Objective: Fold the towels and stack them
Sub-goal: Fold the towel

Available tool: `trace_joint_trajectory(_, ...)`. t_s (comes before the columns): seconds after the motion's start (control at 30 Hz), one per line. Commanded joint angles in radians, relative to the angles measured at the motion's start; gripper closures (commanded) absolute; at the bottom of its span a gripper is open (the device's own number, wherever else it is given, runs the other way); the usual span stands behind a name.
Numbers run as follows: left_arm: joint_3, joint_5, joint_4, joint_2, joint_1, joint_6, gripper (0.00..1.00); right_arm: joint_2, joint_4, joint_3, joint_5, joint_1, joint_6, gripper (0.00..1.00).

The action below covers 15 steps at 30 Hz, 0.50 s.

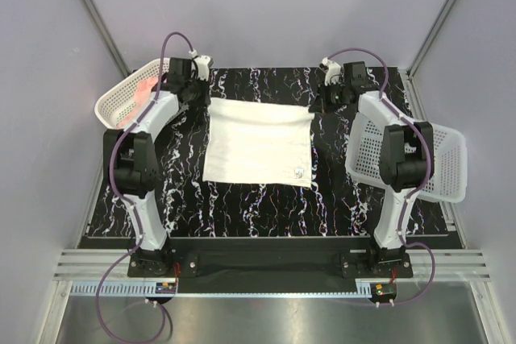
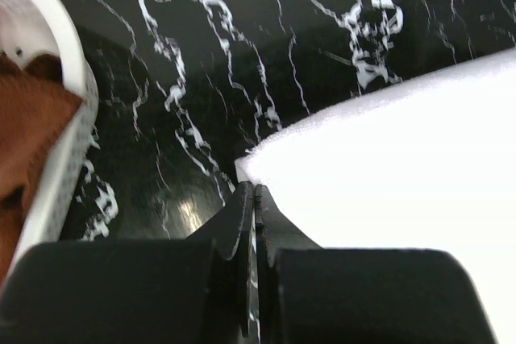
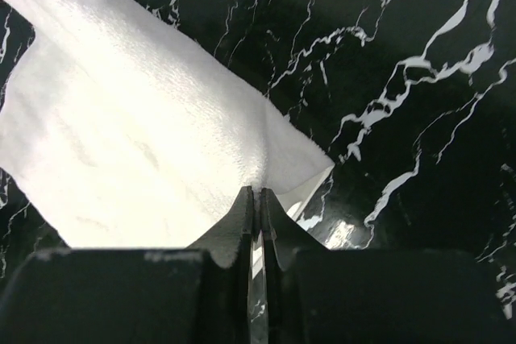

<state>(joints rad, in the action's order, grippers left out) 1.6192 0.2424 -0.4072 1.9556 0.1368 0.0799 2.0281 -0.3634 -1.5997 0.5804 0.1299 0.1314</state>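
Note:
A cream-white towel [image 1: 258,142] lies partly on the black marble table [image 1: 242,211], its far edge held up in the air by both grippers. My left gripper [image 1: 207,99] is at its far left corner, and in the left wrist view the left gripper [image 2: 254,188] has its jaws pressed together on the tip of the towel [image 2: 403,159]. My right gripper [image 1: 315,105] is at the far right corner. The right wrist view shows the right gripper [image 3: 255,192] shut on the towel [image 3: 137,142], whose corner is lifted and folds up around the tips. A rust-brown towel [image 2: 32,134] lies in the left basket.
A white lattice basket [image 1: 113,106] sits tilted at the far left with reddish cloth [image 1: 145,89] inside; its rim [image 2: 64,62] is close to my left gripper. Another white lattice basket [image 1: 447,167] stands at the right, beside the right arm.

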Motion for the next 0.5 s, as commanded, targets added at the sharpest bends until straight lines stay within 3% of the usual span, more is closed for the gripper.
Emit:
trace_joint_trajectory(0.0,-0.1,0.023,0.044,-0.118,0.0,-0.041,1.0,-0.094,-0.002,0.055,0.035,0.0,-0.074,1.0)
trace_joint_trajectory(0.2,-0.237,0.067,0.002,-0.234,-0.002,-0.057,1.0,-0.242,0.069,0.276,0.05,0.019,-0.177,1.0)
trace_joint_trajectory(0.47,-0.436,0.083,-0.018,-0.4,0.001,-0.112,1.0,-0.403,0.0,0.463,-0.021,0.063,-0.237,1.0)
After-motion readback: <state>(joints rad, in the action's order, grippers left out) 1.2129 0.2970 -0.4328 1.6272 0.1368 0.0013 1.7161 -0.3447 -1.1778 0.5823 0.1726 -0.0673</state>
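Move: Each hand already holds a far corner area of the white towel. The near-left corner, where the fold is heading, lies about 20 cm back of the left hand, in line with it sideways and some 9 cm below. The basket with the pink towel is about 18 cm to the left of that hand, 3 cm farther out. From the right hand, the near-right corner is roughly 21 cm back, 1 cm left and 7 cm below; the empty basket is 26 cm right, 13 cm back. Both hands keep their closed pinch on the white towel's raised far edge and draw it straight back together, about 11 cm each, over the part still on the table towards the near edge. They stay almost level, sinking only about a centimetre, while the wrists tip the fingers further down, roughly 10 degrees. ##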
